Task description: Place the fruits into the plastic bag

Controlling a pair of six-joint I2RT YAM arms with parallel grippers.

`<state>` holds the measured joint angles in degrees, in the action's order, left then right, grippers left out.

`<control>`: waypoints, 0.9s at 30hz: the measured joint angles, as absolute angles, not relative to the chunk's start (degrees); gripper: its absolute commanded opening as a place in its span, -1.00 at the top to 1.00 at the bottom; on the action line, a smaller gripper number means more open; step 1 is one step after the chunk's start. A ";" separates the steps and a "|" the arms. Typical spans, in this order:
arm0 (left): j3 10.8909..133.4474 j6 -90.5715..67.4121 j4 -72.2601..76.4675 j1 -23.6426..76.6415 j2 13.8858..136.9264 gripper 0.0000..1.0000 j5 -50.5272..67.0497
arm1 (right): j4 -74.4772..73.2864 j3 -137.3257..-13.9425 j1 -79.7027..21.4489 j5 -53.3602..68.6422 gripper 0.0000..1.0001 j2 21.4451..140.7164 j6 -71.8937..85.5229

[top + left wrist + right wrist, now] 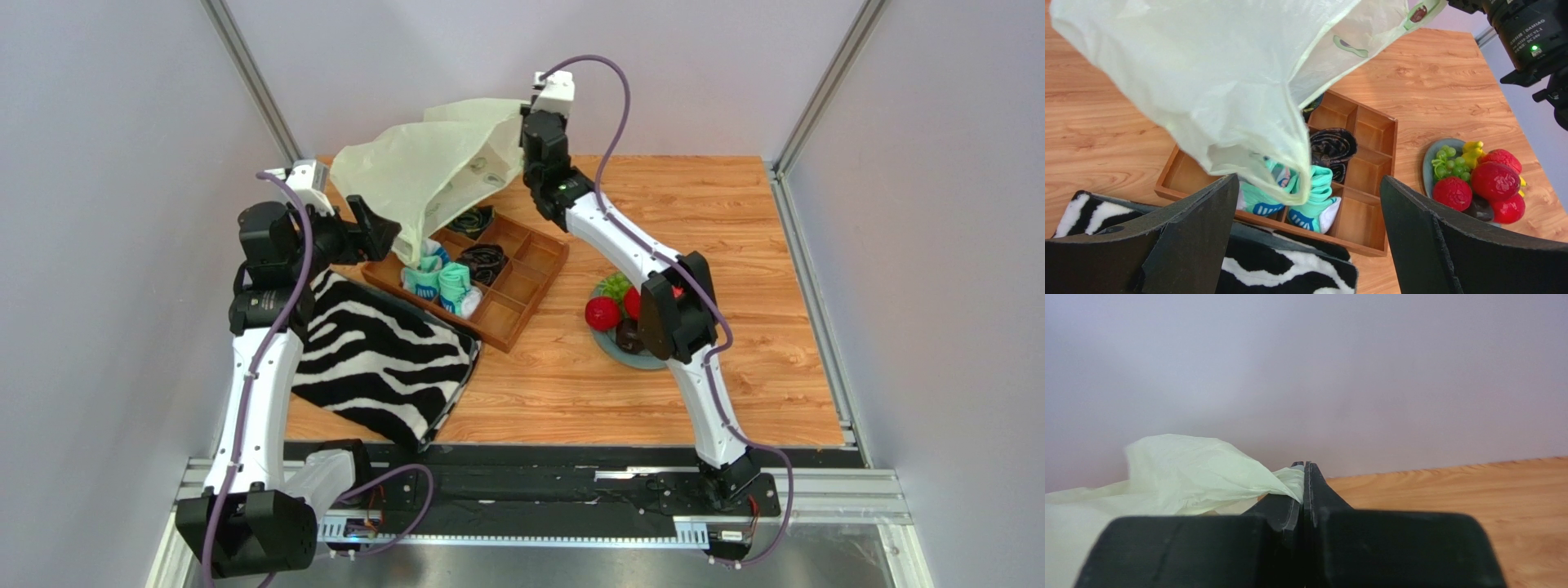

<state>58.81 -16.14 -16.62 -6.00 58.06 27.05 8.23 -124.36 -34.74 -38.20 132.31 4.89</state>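
The pale plastic bag (417,172) hangs in the air over the back left of the table, with my right gripper (528,123) shut on its upper edge. In the right wrist view the shut fingertips (1304,473) pinch a fold of the bag (1186,471). My left gripper (374,233) stands open just left of the bag's lower end, touching nothing. From the left wrist, the bag (1211,79) droops between the wide-apart fingers (1198,226). The fruits lie on a grey plate (1427,165): red ones (1495,180), green grapes (1447,162) and a yellow banana (1473,149). The top view shows a red fruit (601,314) beside the right arm.
A wooden compartment tray (521,300) sits under the bag, holding teal-and-white rolled socks (442,284) and a dark bundle (487,260). A zebra-striped cloth (380,355) lies at the front left. The right arm's elbow (669,312) hangs over part of the plate.
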 measured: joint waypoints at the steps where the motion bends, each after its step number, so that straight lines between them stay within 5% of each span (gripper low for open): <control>1: 58.81 -16.16 -16.60 -6.00 58.19 -0.86 27.33 | 7.84 -123.87 -33.93 -38.46 1.00 132.09 4.93; 14: 58.81 -16.58 -16.40 -3.92 61.58 -0.82 31.55 | 2.00 -94.15 -28.67 -41.74 1.00 111.31 5.85; 27: 65.54 -10.90 -19.55 17.78 65.82 -0.82 25.61 | -11.66 -84.05 -23.86 -42.19 1.00 96.25 6.68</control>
<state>65.54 -10.90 -19.55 17.78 65.82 25.61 -11.66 -84.05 -23.86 -42.19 96.25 6.68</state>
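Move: The bag's loose rim corner hangs about 3 cm ahead of the open left hand, 5 cm to its right and 4 below; the tray's middle is some 10 cm ahead and 14 right, the zebra towel 8 back and 5 left, both about 25 below. From the right hand, already pinching the bag's other rim, the fruit plate lies roughly 26 cm back, 23 right and 22 below, the tray 16 back and 13 left. Right hand pulls the pinched bag 20 cm right and back; the open left follows about 13 cm right. ##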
